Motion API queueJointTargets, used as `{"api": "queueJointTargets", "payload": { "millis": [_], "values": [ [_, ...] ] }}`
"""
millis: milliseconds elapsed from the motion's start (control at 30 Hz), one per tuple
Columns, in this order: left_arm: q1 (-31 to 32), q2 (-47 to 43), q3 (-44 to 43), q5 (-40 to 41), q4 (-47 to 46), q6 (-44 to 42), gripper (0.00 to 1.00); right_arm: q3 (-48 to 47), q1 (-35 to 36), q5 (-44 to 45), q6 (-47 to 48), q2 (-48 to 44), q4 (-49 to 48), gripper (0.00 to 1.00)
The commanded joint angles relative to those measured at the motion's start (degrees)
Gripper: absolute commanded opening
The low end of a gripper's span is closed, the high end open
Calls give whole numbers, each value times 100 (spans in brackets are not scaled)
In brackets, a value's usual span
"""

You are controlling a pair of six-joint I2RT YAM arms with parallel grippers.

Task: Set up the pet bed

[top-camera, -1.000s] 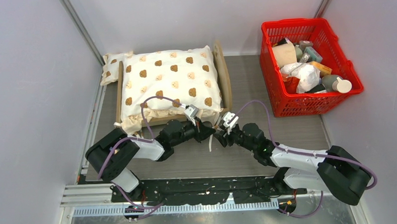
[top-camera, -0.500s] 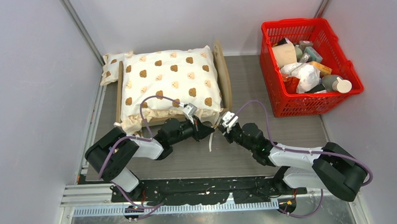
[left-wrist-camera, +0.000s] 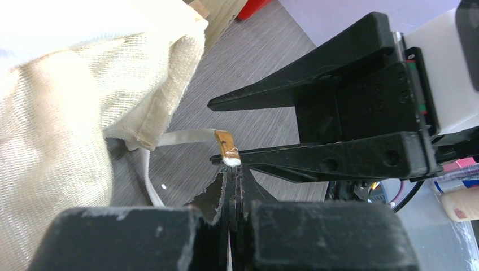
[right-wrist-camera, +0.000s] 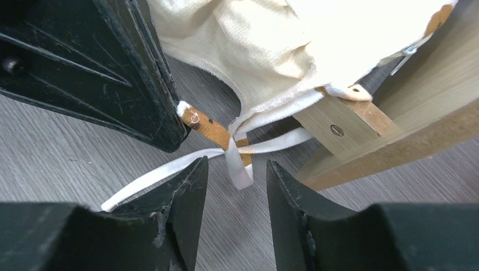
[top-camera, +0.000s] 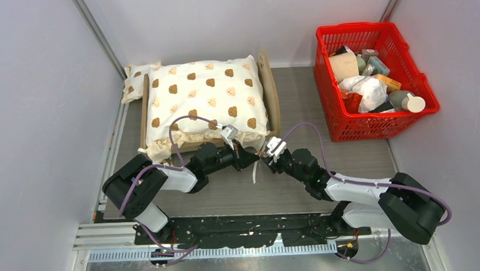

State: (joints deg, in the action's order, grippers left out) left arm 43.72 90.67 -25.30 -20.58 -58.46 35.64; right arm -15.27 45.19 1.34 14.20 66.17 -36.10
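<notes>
The pet bed (top-camera: 271,92) is a light-wood frame at the back of the table, with a cream bear-print cushion (top-camera: 203,97) lying on it. Its wooden corner leg (right-wrist-camera: 361,130) shows in the right wrist view. My left gripper (top-camera: 256,157) is shut on the brown-tipped end of the cushion's tie ribbon (left-wrist-camera: 228,148) at the bed's near right corner. My right gripper (right-wrist-camera: 237,176) faces it, open. A knotted loop of white ribbon (right-wrist-camera: 240,164) lies just ahead of its fingertips and touches neither.
A red basket (top-camera: 354,28) full of mixed items stands at the back right. A small bear-print pillow (top-camera: 133,82) sits at the bed's far left corner. A loose white ribbon tail (top-camera: 254,172) lies on the table. Grey walls close in on both sides.
My right gripper has shifted slightly towards the left gripper at the bed corner. The left arm and the bed have not moved.
</notes>
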Motion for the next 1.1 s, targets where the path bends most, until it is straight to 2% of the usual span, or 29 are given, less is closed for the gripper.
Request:
{"api": "queueJointTargets", "payload": {
  "millis": [0, 33, 100, 133, 200, 267, 300, 367, 400, 433, 533, 733, 867, 1067],
  "values": [
    [-48, -94, -133, -91, -170, 5, 0, -329, -12, -51, 313, 325, -163, 46],
    [-54, -94, -127, -88, -162, 5, 0, -341, -11, -49, 347, 370, -215, 44],
    [-61, -87, -125, -84, -157, 14, 0, -353, -16, -243, 333, 471, -344, 30],
    [-65, -81, -118, -81, -157, 20, 0, -353, -13, -258, 309, 472, -396, 16],
    [-87, -76, -103, -24, -156, 35, 0, -355, -18, -176, 165, 344, -318, 6],
    [-100, -97, -76, 85, -157, 28, 3, -512, -18, -155, -155, 145, 213, 5],
    [-101, -114, -54, 148, -150, 21, 10, -699, -18, -154, -506, 95, 448, 5],
    [-101, -183, -16, 352, -114, -26, 28, -976, -14, -152, -1067, 56, 1166, 5],
    [-101, -242, 16, 475, -82, -54, 42, -1056, -7, 30, -1235, 81, 1634, 5],
    [-101, -313, 50, 601, -21, -88, 52, -1130, 0, 102, -1655, 89, 1787, 5],
    [-101, -582, 179, 1033, 264, -231, 49, -1032, 3, 187, -2342, 42, 2135, 5],
    [-101, -1271, 349, 2091, 1224, -451, 50, -829, 111, 557, -3553, -62, 2624, 5],
    [-101, -1540, 247, 2546, 1890, -520, 50, -899, 133, 812, -3953, -2, 2784, 5],
    [-101, -1618, 268, 2754, 1996, -496, 50, -1652, 134, 1185, -4090, 638, 3452, 5]
  ]
}}
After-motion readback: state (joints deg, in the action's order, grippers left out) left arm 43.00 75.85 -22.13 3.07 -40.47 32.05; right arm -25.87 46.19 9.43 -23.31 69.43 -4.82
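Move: Between the right hand's parted fingertips, about 1 cm ahead, 1 cm left and 1 cm below its hand point, lies the brown-tipped tie end. From the right hand, the quilt's frilled corner is some 6 cm ahead and 4 cm left, the headboard's near end about 7 cm ahead and 3 cm right, and the other tie some 4 cm back, 3 cm left and 8 cm lower. The left fingers still pinch the tie end, about 1 cm ahead and 1 cm right of their hand point. Dipping about 1.5 cm, the right hand shuts its fingers on the tie end; only then does the left hand open halfway, let go and withdraw some 7 cm left and 4 cm forward, turning counter-clockwise. The right rises slightly, then draws the tie down about 5 cm, back and a little right, tipping its fingers some 35 degrees downward and turning clockwise. ##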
